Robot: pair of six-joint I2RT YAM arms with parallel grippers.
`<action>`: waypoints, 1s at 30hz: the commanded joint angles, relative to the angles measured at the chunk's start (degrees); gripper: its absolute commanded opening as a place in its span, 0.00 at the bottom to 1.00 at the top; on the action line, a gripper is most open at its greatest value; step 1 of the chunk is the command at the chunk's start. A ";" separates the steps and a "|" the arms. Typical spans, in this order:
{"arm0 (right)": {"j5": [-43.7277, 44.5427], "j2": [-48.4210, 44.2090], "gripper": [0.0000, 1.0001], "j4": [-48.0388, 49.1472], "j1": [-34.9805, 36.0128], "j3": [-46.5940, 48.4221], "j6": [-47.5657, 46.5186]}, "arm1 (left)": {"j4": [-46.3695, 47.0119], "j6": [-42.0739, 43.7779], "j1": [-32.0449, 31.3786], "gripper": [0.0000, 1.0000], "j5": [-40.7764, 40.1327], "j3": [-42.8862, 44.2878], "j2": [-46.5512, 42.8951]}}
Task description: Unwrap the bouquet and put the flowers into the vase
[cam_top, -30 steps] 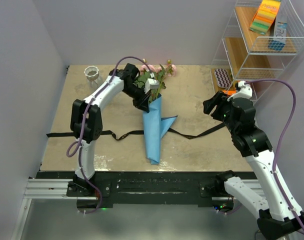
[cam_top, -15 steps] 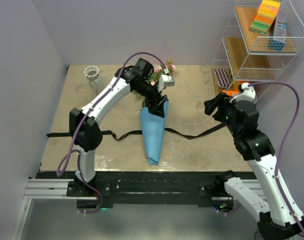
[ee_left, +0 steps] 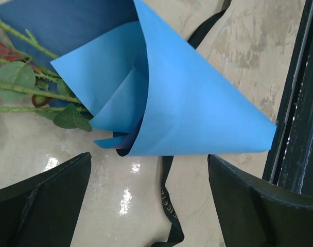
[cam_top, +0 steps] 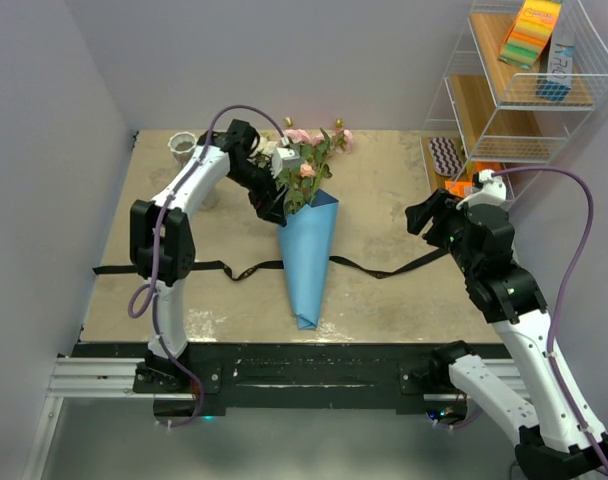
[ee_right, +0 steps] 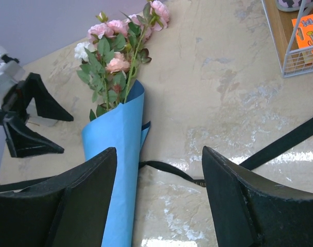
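Observation:
The bouquet lies mid-table as a blue paper cone (cam_top: 306,255), its tip toward me, with pink, peach and white flowers (cam_top: 309,160) sticking out of the far mouth. A loose black ribbon (cam_top: 239,270) runs under the cone and trails across the table on both sides. My left gripper (cam_top: 269,203) is open just left of the cone's mouth, touching nothing. Its wrist view shows the cone (ee_left: 187,103), green stems (ee_left: 22,90) and ribbon (ee_left: 169,206). My right gripper (cam_top: 424,215) hangs open to the right, facing the cone (ee_right: 118,154). The whitish vase (cam_top: 184,148) stands at the far left, partly behind the left arm.
A white wire shelf (cam_top: 504,100) stands at the back right, holding sponges (cam_top: 534,30) and a small box. An orange packet (cam_top: 466,185) and a striped item (cam_top: 446,155) lie at its foot. Walls close off the left side and the back.
My left gripper opened and let go of the paper, then drew back left from the cone's mouth. The side flap of paper has folded back into the cone. The right arm barely moved.

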 commanded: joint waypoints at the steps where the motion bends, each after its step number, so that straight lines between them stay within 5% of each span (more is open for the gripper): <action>1: -0.68 -0.66 0.70 2.66 0.33 -0.13 0.33 | -2.29 5.19 -0.48 0.99 3.15 0.68 3.49; 15: -1.03 0.39 0.70 2.83 0.33 0.31 0.42 | -6.06 12.75 -1.00 0.92 8.34 0.06 7.88; 18: -1.03 0.83 0.70 2.75 0.24 0.84 0.42 | -7.99 14.95 -1.27 0.84 9.22 0.41 8.50; 24: -0.85 1.10 0.71 2.39 0.24 1.81 0.42 | -11.16 17.33 -1.71 0.48 8.43 0.85 6.75; 30: -1.29 1.45 0.71 2.75 0.24 1.81 0.77 | -11.25 14.61 -2.76 0.35 6.67 2.08 3.67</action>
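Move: The wrapper's left edge near its open mouth lies about 4 cm back from the left hand, 1 cm to its right and 5 cm below. The pink flowers are some 12 cm ahead and 6 cm right; the black ribbon passes about 11 cm back and 4 cm left; the vase stands roughly 18 cm left and 4 cm ahead. From the right hand the wrapper edge is some 27 cm left, 5 cm ahead and 20 cm lower. The left hand sinks about 5 cm, then draws back some 3 cm, turning clockwise, fingers closing around the wrapper's edge. ##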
